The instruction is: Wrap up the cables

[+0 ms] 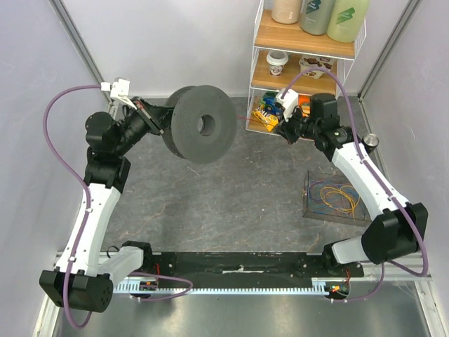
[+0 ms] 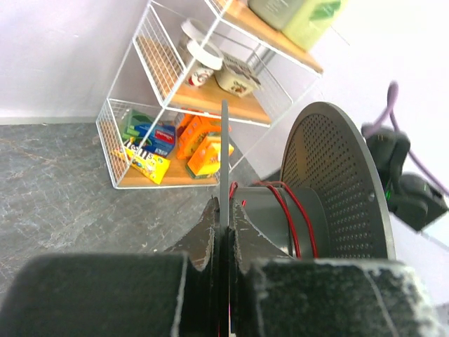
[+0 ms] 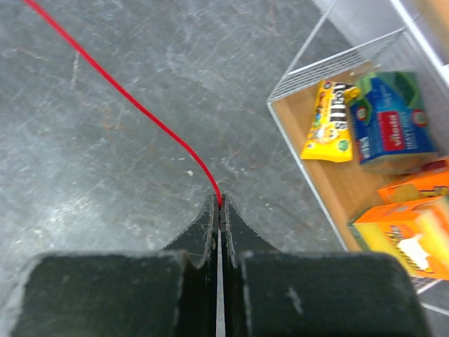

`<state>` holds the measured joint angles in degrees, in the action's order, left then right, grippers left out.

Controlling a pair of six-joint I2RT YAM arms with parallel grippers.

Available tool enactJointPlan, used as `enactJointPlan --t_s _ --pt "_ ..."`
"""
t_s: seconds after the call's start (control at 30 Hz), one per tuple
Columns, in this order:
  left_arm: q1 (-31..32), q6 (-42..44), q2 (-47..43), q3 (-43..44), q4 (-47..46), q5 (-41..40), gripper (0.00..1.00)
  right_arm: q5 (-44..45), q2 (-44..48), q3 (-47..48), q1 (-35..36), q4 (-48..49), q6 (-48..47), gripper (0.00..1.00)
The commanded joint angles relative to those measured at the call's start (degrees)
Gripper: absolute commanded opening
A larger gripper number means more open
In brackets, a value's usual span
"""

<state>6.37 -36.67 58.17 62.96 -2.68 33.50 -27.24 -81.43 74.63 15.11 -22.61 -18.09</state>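
My left gripper (image 1: 158,121) is shut on the near flange of the dark grey spool (image 1: 203,124) and holds it above the table at the back left. In the left wrist view the jaws (image 2: 225,208) clamp the thin flange edge (image 2: 224,140), and a red cable (image 2: 291,217) lies in a few turns round the spool's core. My right gripper (image 1: 283,128) is shut on the red cable (image 1: 256,121), which runs in a curve leftward to the spool. In the right wrist view the cable (image 3: 133,98) ends between the shut fingertips (image 3: 219,203).
A white wire shelf (image 1: 302,63) with snack packs, cups and bottles stands at the back right, right behind my right gripper; it also shows in the right wrist view (image 3: 365,140). A tray (image 1: 309,199) with loose coloured cables (image 1: 338,196) lies on the right.
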Motion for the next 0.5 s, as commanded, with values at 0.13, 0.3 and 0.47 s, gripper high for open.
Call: enactJointPlan --t_s 0.13,0.3,0.47 --pt "-0.13 -10.97 4.49 11.12 5.3 -14.05 0.02 -5.1 8.3 -8.96 3.33 5.03 7.62 0.0" --pt "0.22 -13.86 8.0 17.79 14.43 -23.63 0.02 -4.31 10.59 -11.96 10.18 6.35 10.61 0.0" --pt "1.27 -14.93 11.17 23.26 22.36 -33.3 0.02 -3.6 10.85 -11.18 18.27 6.53 11.14 0.0"
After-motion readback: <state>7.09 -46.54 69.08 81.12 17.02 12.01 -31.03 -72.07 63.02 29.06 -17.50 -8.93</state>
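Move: My left hand already grips the near flange of the grey spool; the spool's middle is about 9 cm to its right, 2 cm ahead and roughly level with it. My right hand already pinches the red cable. From that hand the spool is some 29 cm to the left, 5 cm back and 15 cm up. The yellow snack bag is about 22 cm ahead, 6 cm left and 20 cm below, and the cable box 9 cm back, 21 cm right and 22 cm below. I draw the red cable back and to the left with my right hand, about 10 cm back, nearly level, away from the shelf and onto the near side below the spool. Meanwhile my left hand keeps its grip and carries the spool forward and somewhat left, swinging it about 20 degrees counter-clockwise and tipping it down. Both grippers stay shut. ##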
